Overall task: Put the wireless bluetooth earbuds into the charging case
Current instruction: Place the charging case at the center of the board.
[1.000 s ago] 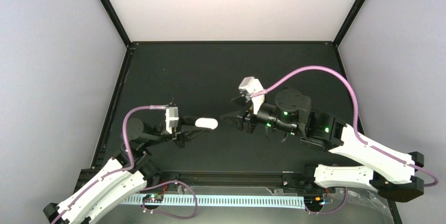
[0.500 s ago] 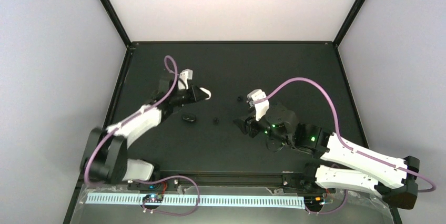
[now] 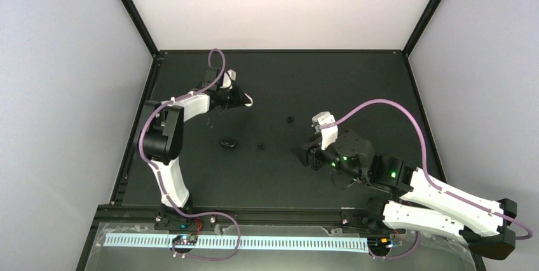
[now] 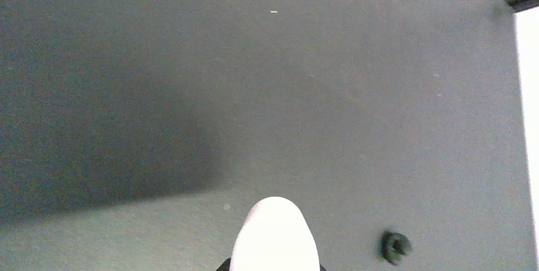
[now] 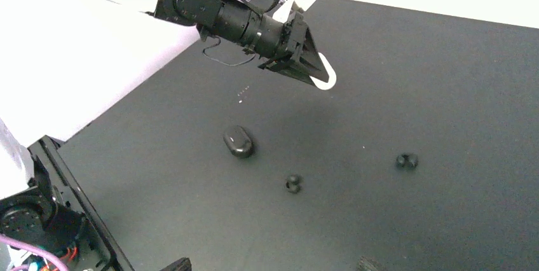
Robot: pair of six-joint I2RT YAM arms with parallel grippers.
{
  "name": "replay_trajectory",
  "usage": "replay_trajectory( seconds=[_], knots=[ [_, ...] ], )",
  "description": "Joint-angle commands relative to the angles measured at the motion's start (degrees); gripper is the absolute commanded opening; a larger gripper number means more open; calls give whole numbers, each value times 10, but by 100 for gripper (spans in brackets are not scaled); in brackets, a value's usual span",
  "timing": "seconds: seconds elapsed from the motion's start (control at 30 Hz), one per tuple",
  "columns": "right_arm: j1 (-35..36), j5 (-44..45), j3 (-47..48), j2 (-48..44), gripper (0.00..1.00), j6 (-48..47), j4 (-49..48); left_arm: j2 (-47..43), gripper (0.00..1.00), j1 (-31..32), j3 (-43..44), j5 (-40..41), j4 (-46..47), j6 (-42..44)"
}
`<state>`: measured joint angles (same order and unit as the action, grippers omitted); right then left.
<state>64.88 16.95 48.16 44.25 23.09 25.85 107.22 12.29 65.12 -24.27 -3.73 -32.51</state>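
Observation:
My left gripper (image 3: 241, 100) is shut on a white pill-shaped charging case (image 3: 248, 102) and holds it above the table's far left. In the left wrist view the white case (image 4: 274, 236) sticks out between the jaws, with one black earbud (image 4: 395, 246) on the table to its right. A black charging case (image 3: 228, 143) lies closed on the table. Two black earbuds lie to its right, one near (image 3: 260, 145) and one farther back (image 3: 290, 119). My right gripper (image 3: 300, 152) stands open and empty to the right of them, its fingertips (image 5: 178, 263) just showing at the frame's bottom edge.
The black mat (image 3: 356, 93) is bounded by a black frame rail (image 3: 279, 51) at the back and sloping rails on both sides. The right wrist view shows the left arm (image 5: 241, 20) over the far left corner, with the black case (image 5: 239, 141) and both earbuds, nearer (image 5: 293, 183) and farther (image 5: 407, 161), below it.
The left arm has swung from the near left to the far left, carrying the white case. The right gripper has drawn back to the right and nearer the table's front.

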Motion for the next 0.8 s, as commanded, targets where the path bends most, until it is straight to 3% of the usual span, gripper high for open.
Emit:
replay_trajectory(
  seconds=[0.0,0.27,0.67,0.77],
  knots=[
    [-2,18,-8,-7,67,7,21,42,2,-10,44,30,-61,25],
    [-1,41,-9,-11,67,0,28,82,13,-10,83,50,-100,46],
    [-1,48,-4,-11,68,-15,28,55,51,-10,64,106,-124,70],
    [-2,48,-4,-8,68,-19,26,28,68,-15,57,134,-134,74]
  ],
)
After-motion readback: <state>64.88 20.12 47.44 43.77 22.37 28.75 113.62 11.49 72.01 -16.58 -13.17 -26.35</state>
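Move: The closed white charging case is already in the left fingers. The bare patch of board for it lies about 2 cm ahead of that hand and some 6 cm below, level sideways. The black case sits about 17 cm back and 4 cm left of the hand; one pair of black earbuds is 18 cm back and 7 cm right, the other 6 cm back and 17 cm right. From the right hand, the patch is roughly 29 cm ahead, 20 cm left and 27 cm below. The white charging case, still pinched at the start, is lowered about 4 cm to the board by the left hand, which eases slightly forward and left. The hand then holds nearly level, rolling some 10 degrees so its left side rises, while the fingers open from a narrow grip to over half wide around the case and let it go, drifting about another centimetre left. ##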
